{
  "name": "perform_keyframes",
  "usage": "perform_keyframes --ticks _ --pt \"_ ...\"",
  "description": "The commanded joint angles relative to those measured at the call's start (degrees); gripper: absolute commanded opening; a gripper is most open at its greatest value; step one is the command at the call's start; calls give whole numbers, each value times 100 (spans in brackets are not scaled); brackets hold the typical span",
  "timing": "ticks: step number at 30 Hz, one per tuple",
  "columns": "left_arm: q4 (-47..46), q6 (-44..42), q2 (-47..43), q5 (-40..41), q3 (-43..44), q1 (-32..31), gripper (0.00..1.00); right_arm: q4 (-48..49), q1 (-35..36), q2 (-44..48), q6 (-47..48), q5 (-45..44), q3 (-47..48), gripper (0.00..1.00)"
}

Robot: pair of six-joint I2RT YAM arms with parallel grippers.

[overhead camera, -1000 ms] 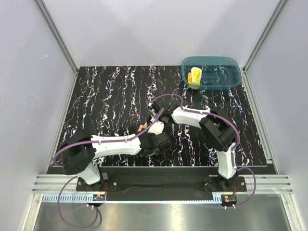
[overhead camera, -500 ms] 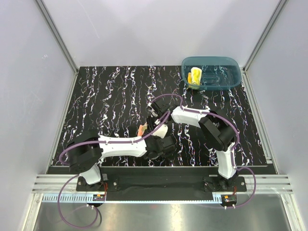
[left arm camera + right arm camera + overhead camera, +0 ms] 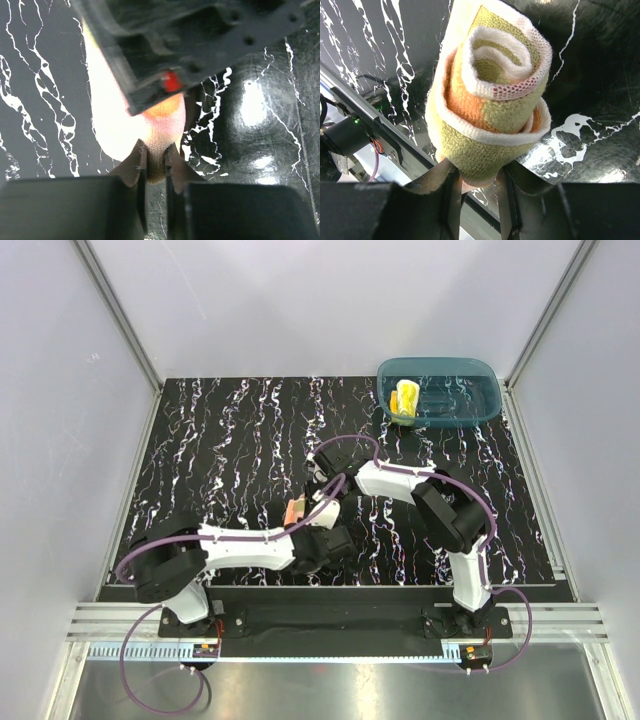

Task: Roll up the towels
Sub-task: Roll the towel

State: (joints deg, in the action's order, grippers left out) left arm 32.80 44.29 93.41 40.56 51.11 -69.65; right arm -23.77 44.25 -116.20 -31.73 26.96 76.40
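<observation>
The orange and yellow-green towel (image 3: 490, 100) is wound into a loose roll and held just above the black marbled mat. My right gripper (image 3: 476, 172) is shut on the roll's lower side. My left gripper (image 3: 156, 150) is shut on a tail end of the same towel (image 3: 120, 115), with the right gripper's body looming right over it. From above, only a scrap of the orange towel (image 3: 293, 511) shows between the two wrists near the mat's front middle. The yellow towel (image 3: 405, 400) lies rolled inside the teal tub.
The teal tub (image 3: 470, 410) stands at the mat's back right corner. The mat's front edge and a metal rail (image 3: 375, 135) lie close below the held roll. Both arms cross tightly at the front middle, with purple cables looping over them.
The left gripper has closed on the towel's end. The left arm has drawn slightly toward the front edge, and the orange towel has shifted a little with it. The right arm has stayed put.
</observation>
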Motion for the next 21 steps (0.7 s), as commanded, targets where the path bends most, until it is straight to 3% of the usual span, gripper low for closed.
perform_keyframes --ticks 1,4,7,13,21 --pt "-923 71 -172 -758 -505 337 0 -383 119 -359 105 -130 -293 22" --pt "-1459 -35 -454 -1171 -927 530 0 -418 110 -315 131 -112 -240 35" --pt "-1881 26 -806 -1786 -1357 742 0 -541 93 -254 202 -165 -100 56" --pt "-2409 273 -1491 -2419 -2007 1171 0 -620 -118 184 202 -472 129 68" --pt "-3077 343 -1887 -3132 -2544 1673 0 -349 -285 1046 -149 -815 -177 75"
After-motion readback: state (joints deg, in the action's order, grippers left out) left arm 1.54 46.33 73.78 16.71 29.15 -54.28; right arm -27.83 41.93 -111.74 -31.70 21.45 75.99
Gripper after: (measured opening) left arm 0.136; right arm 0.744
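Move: The left fingers are already shut on the near end of the orange towel roll, whose middle lies about 4 cm ahead of them and 1 cm left. The right fingers pinch its right side, with that middle some 3 cm to their left, about level in the other directions. The blue bin is well clear of the roll, roughly 26 cm ahead and 29 cm right of the right hand. The left fingers keep their pinch on the near end of the towel roll while that hand rolls some 35 degrees, its left side dipping and its right side rising, and edges about 1.5 cm forward. The right fingers open wide and let go of the roll's side, then back off from it to the right, forward and up, roughly 3.5 cm in all. ##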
